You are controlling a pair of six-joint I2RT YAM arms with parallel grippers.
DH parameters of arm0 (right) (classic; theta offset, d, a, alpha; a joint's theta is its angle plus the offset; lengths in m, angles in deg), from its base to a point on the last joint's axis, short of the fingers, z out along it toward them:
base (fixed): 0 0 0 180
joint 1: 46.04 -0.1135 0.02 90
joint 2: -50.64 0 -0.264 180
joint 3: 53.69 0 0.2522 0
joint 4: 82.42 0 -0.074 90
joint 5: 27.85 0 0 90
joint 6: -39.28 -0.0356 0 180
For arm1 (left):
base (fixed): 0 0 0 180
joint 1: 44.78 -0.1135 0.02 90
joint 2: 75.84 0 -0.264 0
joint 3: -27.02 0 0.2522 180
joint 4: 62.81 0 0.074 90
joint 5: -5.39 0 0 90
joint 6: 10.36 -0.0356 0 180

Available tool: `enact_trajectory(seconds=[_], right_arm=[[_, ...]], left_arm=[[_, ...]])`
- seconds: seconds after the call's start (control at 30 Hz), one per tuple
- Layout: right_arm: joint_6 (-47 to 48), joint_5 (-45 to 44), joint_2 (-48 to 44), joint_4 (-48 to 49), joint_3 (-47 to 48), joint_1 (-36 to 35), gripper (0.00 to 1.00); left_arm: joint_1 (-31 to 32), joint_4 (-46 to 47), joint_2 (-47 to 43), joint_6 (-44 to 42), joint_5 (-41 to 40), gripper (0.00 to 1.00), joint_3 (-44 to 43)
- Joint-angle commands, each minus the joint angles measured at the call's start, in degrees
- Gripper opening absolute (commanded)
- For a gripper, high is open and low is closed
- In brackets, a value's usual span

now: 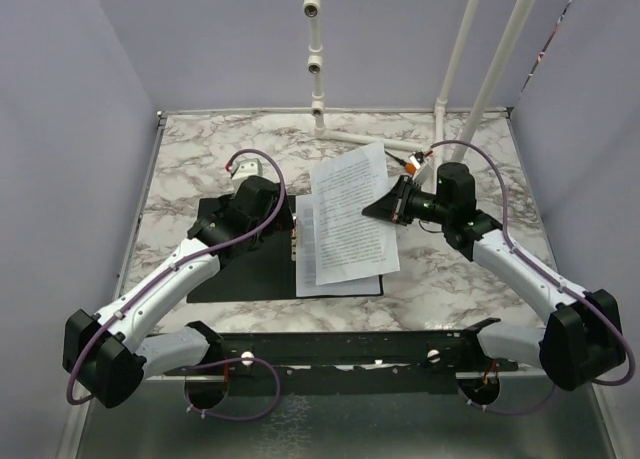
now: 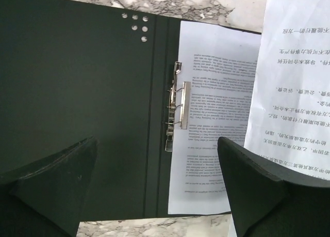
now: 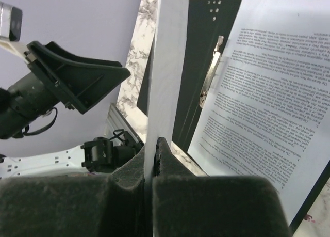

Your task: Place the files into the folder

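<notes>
The folder (image 1: 235,274) lies open on the marble table, black inside up, with its metal spine clip (image 2: 175,105) in the middle. One printed sheet (image 1: 345,279) lies on the folder's right half, its edge under the clip; it also shows in the left wrist view (image 2: 216,118) and the right wrist view (image 3: 268,103). My right gripper (image 1: 385,207) is shut on the right edge of a second sheet (image 1: 350,209) and holds it tilted over the first; in the right wrist view that sheet (image 3: 167,66) is edge-on between the jaws (image 3: 154,159). My left gripper (image 2: 160,195) is open and empty above the folder's spine.
A white pipe frame (image 1: 330,129) stands at the back of the table. A small orange item (image 1: 412,163) lies behind the right gripper. A black rail (image 1: 350,349) runs along the near edge. Purple walls enclose the sides.
</notes>
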Motion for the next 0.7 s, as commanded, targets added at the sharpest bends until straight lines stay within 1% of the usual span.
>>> enact_trajectory(seconds=[0.0, 0.3, 0.4, 0.67], right_arm=[[-4.3, -1.5, 3.0, 7.2, -1.9, -0.5, 0.01], [-7.2, -3.1, 9.9, 13.5, -4.4, -1.7, 0.01], [-7.1, -3.6, 11.8, 14.3, -4.2, -2.6, 0.01], [-7.9, -4.8, 15.8, 16.3, -4.5, -2.9, 0.01]], left_arm=[[-0.5, -1.3, 0.4, 0.9, -2.7, 0.99, 1.6], [-0.7, -1.3, 2.0, 6.4, -4.5, 0.99, 5.8], [-0.8, -1.2, 3.2, 8.5, -5.7, 0.99, 7.1], [-1.7, 1.9, 5.2, 12.0, -5.5, 0.99, 11.8]])
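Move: Below the right hand, roughly 22 cm down, the filed pages on the folder's right cover have their middle about 6 cm to its left and 2 cm ahead; the metal clip stands some 18 cm left and 5 cm ahead. The left hand, empty, has the left cover's middle about 10 cm to its left, 1 cm ahead and 18 cm below, with the clip 3 cm right and 5 cm ahead of this hand. Lowering the loose sheet over the filed pages, the right hand keeps its right long edge pinched and sinks about 7 cm, easing a couple of centimetres left and forward as the wrist tips down some 10 degrees. Meanwhile the left hand, still wide open, drops about 8 cm towards the left cover, drifting left and slightly back, turning counter-clockwise and pitching steeper. ##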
